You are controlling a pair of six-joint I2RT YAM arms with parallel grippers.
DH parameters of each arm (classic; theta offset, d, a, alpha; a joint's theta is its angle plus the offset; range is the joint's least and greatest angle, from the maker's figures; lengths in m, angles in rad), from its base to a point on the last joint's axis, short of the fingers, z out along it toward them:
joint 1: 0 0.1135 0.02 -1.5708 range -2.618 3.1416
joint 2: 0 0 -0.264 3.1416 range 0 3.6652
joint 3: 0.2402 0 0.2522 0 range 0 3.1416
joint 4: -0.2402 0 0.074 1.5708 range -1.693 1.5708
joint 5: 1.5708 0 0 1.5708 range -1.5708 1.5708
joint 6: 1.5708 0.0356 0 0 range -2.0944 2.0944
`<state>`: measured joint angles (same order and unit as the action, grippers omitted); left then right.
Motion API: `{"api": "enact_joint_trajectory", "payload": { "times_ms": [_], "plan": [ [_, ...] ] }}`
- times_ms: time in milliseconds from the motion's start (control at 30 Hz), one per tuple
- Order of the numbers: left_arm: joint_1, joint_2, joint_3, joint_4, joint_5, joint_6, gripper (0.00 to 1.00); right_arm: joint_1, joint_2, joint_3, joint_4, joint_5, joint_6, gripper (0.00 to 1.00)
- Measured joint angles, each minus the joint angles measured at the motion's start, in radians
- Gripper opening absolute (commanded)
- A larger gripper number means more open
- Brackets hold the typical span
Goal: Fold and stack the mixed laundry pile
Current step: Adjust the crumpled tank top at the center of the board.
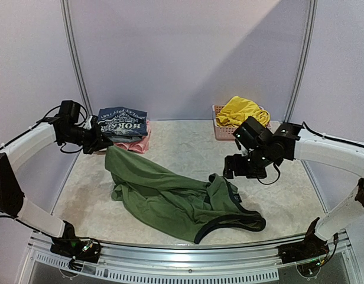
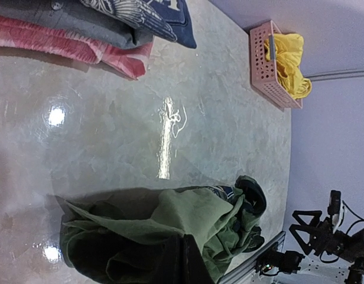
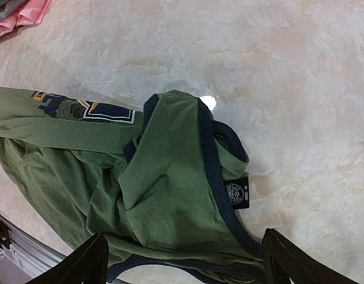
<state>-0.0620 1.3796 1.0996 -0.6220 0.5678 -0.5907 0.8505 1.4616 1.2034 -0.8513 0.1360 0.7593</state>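
Observation:
The olive-green sleeveless shirt (image 1: 176,198) lies crumpled across the middle of the table, its dark-trimmed neck and armholes toward the front right. My left gripper (image 1: 105,144) is shut on the shirt's far left corner, next to the folded stack. In the left wrist view the fabric (image 2: 194,219) bunches around the closed fingers (image 2: 197,263). My right gripper (image 1: 236,167) hovers open just above the shirt's right end. In the right wrist view its fingers (image 3: 81,263) straddle the dark trim and label (image 3: 237,193), touching nothing. The yellow shorts (image 1: 240,110) sit in the pink basket (image 1: 220,131).
A folded stack stands at the back left: a navy printed shirt (image 1: 123,121) on grey and pink garments (image 1: 139,145). The pink basket is at the back right against the wall. A metal rail (image 1: 188,254) runs along the table's front edge.

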Motion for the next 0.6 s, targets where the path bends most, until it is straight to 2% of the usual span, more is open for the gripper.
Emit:
{"api": "enact_joint_trajectory", "payload": {
  "times_ms": [200, 300, 367, 600],
  "plan": [
    [-0.001, -0.027, 0.0, -0.051, 0.002, 0.0, 0.0, 0.0, 0.176, 0.11, 0.026, -0.065, -0.037, 0.88],
    [-0.001, -0.032, 0.0, -0.066, 0.002, 0.006, 0.0, 0.0, 0.276, 0.186, 0.02, -0.081, -0.05, 0.81],
    [-0.001, -0.038, 0.0, -0.077, 0.002, 0.011, 0.0, -0.001, 0.334, 0.231, 0.01, -0.087, -0.056, 0.71],
    [-0.001, -0.047, 0.0, -0.101, 0.002, 0.022, 0.0, -0.001, 0.472, 0.311, -0.063, -0.074, -0.058, 0.28]
  ]
}}
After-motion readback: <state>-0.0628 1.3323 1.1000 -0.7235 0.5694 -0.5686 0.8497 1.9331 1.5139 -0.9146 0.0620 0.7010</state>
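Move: The bunched strap end of the tank top, which the open right hand goes for, is roughly 3 cm ahead of it, 5 cm to its left and 10 cm below. From that hand, the dark-trimmed edge lies about 12 cm back, 2 cm right and 12 cm down, and the pink basket some 26 cm ahead, 8 cm right and 8 cm down. The left hand already holds the top's other corner aloft; from it the bunch is about 37 cm right, 8 cm back and 15 cm below, and the laundry stack 13 cm ahead, 3 cm right, 11 cm down. The right hand sinks about 7.5 cm onto the bunched strap end, swinging some 6 cm left and a little forward on the way, mostly before the steepest part of the drop; its wrist tips the fingers closer to straight down as they close from wide open to under half, one finger coming down on each side of the cloth. Meanwhile the left hand keeps its shut pinch on the lifted corner and eases it back about 2 cm at nearly the same height. ##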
